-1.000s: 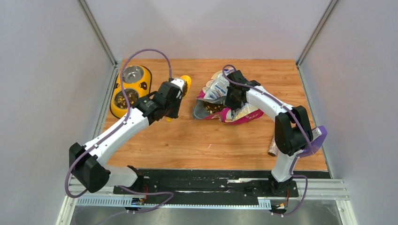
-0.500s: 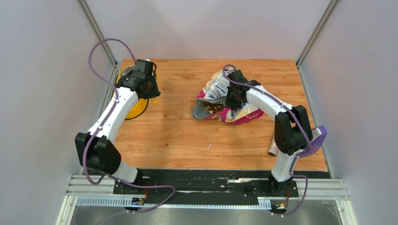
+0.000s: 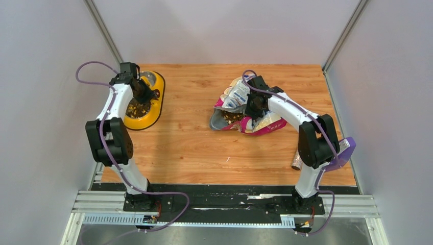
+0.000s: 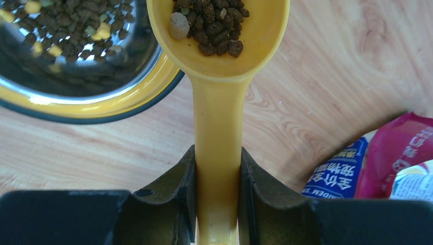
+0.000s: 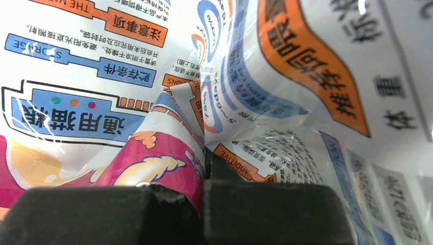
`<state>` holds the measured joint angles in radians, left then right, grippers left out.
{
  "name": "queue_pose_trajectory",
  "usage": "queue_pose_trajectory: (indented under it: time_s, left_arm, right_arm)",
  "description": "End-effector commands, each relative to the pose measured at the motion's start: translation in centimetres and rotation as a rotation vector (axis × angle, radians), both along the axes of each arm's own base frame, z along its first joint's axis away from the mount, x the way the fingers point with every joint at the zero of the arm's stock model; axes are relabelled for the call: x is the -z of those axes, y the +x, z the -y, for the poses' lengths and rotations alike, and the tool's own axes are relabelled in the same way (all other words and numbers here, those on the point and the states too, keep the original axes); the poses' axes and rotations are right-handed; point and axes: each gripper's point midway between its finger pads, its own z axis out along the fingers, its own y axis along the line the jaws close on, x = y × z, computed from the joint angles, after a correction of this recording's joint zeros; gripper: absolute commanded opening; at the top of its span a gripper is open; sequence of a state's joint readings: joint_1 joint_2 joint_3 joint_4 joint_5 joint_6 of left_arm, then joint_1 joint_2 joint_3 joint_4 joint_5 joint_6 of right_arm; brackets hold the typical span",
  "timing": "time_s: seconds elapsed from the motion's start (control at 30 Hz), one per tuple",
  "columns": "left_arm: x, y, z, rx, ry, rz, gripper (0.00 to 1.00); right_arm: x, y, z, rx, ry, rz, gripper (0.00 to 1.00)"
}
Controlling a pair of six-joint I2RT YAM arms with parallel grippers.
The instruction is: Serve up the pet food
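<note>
My left gripper (image 4: 217, 159) is shut on the handle of a yellow scoop (image 4: 218, 76). Brown kibble (image 4: 214, 28) lies in the scoop's cup, which hangs at the rim of a steel bowl (image 4: 61, 71) that also holds kibble. From above, the left gripper (image 3: 142, 94) hovers over the yellow two-bowl feeder (image 3: 155, 104) at the back left. The pink, blue and white pet food bag (image 3: 236, 97) lies crumpled at mid table with its mouth open. My right gripper (image 3: 252, 109) is shut on a fold of the bag (image 5: 168, 148).
A slim speckled tube (image 3: 297, 161) lies by the right arm near the front right. A purple part (image 3: 344, 151) sits beside it at the table's right edge. The feeder's far bowl (image 3: 148, 78) looks bare. Grey walls close in on three sides.
The left arm has swung from beside the bag to the far left, carrying the filled scoop over the feeder. The right arm and the bag have not moved.
</note>
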<state>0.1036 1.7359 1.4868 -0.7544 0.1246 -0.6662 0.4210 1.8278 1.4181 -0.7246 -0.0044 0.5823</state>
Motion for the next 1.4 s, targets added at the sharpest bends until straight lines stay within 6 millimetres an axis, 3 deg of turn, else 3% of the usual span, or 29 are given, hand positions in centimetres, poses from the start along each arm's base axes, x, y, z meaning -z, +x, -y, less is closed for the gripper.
queue_pose_trajectory:
  time_s: [0.0,0.27,0.4,0.6,1.0,1.37]
  left_arm:
    - [-2.6,4.0,0.1,-0.015,-0.094,0.120,0.00]
    - [0.4,7.1,0.0,-0.097,-0.204,0.050,0.00]
    - [0.4,8.5,0.5,-0.163,-0.323,0.070,0.00]
    - [0.0,10.2,1.3,-0.233,-0.464,0.098,0.00]
    - [0.0,11.7,1.1,-0.373,-0.667,0.108,0.00]
    - [-2.6,13.3,1.0,-0.465,-0.887,0.172,0.00]
  right_arm:
    - [-1.8,3.8,1.4,0.060,-0.022,0.112,0.00]
    - [-1.6,4.0,2.0,0.065,-0.026,0.103,0.00]
    - [-1.4,4.0,2.3,0.069,-0.029,0.098,0.00]
    - [-1.2,3.7,2.5,0.070,-0.031,0.090,0.00]
    - [-1.2,3.3,2.9,0.076,-0.035,0.088,0.00]
    - [-1.5,3.1,3.0,0.082,-0.029,0.090,0.00]
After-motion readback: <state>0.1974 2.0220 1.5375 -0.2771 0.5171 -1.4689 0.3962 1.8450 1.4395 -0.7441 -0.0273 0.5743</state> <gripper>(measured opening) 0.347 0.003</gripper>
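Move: Beyond the left hand, which holds the loaded scoop, the far bowl of the yellow feeder lies about 16 cm ahead, 7 cm to its left and some 12 cm below. The near bowl, already holding kibble, is level with this hand, also about 7 cm left and 12 cm down. For the right hand, the far bowl is roughly 22 cm ahead, 57 cm left and 6 cm lower. Carrying the scoop forward some 12 cm, the left hand goes from beside the near bowl towards the far one, dipping slightly on the way and coming back up. As it travels, the wrist rolls its left side down about 45 degrees and swings counter-clockwise about 25, tipping the scoop's head down to the left; the fingers keep their hold on the handle. The right hand stays, still pinching the food bag. ##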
